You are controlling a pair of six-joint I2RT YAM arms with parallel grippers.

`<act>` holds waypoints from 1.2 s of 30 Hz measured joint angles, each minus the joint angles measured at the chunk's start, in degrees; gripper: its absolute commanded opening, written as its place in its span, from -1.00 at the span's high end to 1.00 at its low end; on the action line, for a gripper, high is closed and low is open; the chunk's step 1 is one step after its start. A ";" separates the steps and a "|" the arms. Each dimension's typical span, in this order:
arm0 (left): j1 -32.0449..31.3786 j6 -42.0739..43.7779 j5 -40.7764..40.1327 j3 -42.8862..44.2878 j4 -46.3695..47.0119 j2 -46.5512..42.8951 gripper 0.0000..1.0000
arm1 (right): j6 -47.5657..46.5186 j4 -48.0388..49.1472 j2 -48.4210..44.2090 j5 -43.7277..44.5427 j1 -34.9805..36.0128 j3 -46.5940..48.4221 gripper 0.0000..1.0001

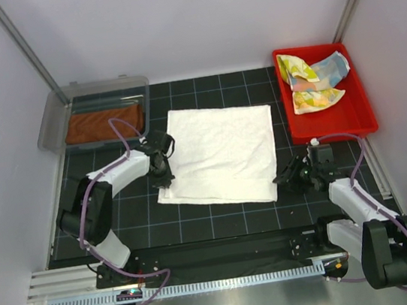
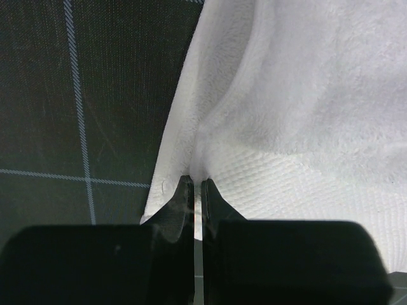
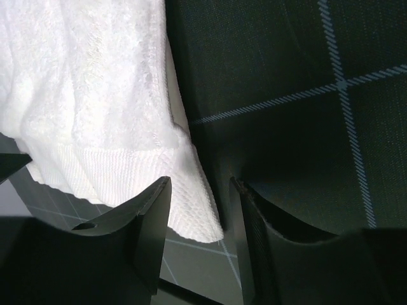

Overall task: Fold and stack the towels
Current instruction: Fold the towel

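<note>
A white towel (image 1: pixel 222 150) lies folded on the black grid mat, mid-table. My left gripper (image 1: pixel 163 175) is at its left edge, near the front corner. In the left wrist view this gripper (image 2: pixel 197 183) is shut on the white towel's (image 2: pixel 305 95) hem. My right gripper (image 1: pixel 282 179) is at the towel's front right corner. Seen from the right wrist, that gripper (image 3: pixel 200 184) stands open with the towel's (image 3: pixel 95 82) ribbed corner loose between the fingers. A rust-brown towel (image 1: pixel 103 124) lies in the clear bin. Pale yellow (image 1: pixel 296 69) and light-blue (image 1: pixel 330 68) towels lie crumpled in the red tray.
The clear plastic bin (image 1: pixel 48 129) stands at the back left, and the red tray (image 1: pixel 361 111) at the back right. Grey walls close in both sides and the back. A metal rail runs along the near edge by the arm bases.
</note>
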 measured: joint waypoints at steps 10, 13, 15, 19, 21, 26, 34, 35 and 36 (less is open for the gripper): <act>0.00 0.00 0.15 -1.49 2.05 0.02 1.00 | 3.65 11.67 1.38 -3.85 0.00 -5.22 0.30; 0.00 -0.02 0.24 -1.57 2.19 0.02 1.00 | 3.76 12.83 1.25 -3.85 0.00 -6.25 0.68; 0.02 0.00 0.42 -1.60 2.23 0.02 1.00 | 3.63 11.74 0.48 -3.58 0.00 -6.43 0.97; 0.13 0.02 0.92 -1.09 1.55 -0.07 1.00 | 3.15 6.80 -4.39 -2.03 0.07 -5.05 0.98; 0.15 0.04 1.16 0.04 0.15 -0.28 1.00 | 2.69 3.78 -5.86 -1.09 0.22 -2.19 0.98; 0.13 1.16 0.63 6.56 -5.09 -1.92 1.00 | 2.62 1.88 -3.45 -1.16 0.26 6.29 0.98; 0.17 3.76 -3.56 9.68 -9.33 -5.57 1.00 | 5.73 3.13 -1.42 -4.28 2.56 6.25 0.97; 0.22 3.89 -3.65 8.50 -9.27 -5.73 1.00 | 5.92 3.08 -2.12 -4.42 2.56 5.14 0.98; 0.28 4.04 -3.61 6.60 -8.85 -5.95 1.00 | 6.14 3.21 -2.93 -4.42 2.56 3.56 0.98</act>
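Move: The right edge of the white towel's upper layer, near its near-right corner, lies about 1 cm left of the open right hand and 1 cm below, level with it fore and aft. The lower layer's near-right corner is some 5 cm back and 1 cm left of this hand; the red bin's middle is roughly 19 cm ahead and 14 cm right. The left hand already grips the upper layer; the lower layer's near-left corner lies about 3 cm back, 2 cm left. Down and slightly left, the right hand settles about 1 cm and shuts its fingers, pinching the upper layer's right edge, while the left keeps its pinch near the table. Then both swing up some 7 to 8 cm and a little forward, turn back towards their bases, and begin sinking with the held edge, fingertips tilted slightly outward. ##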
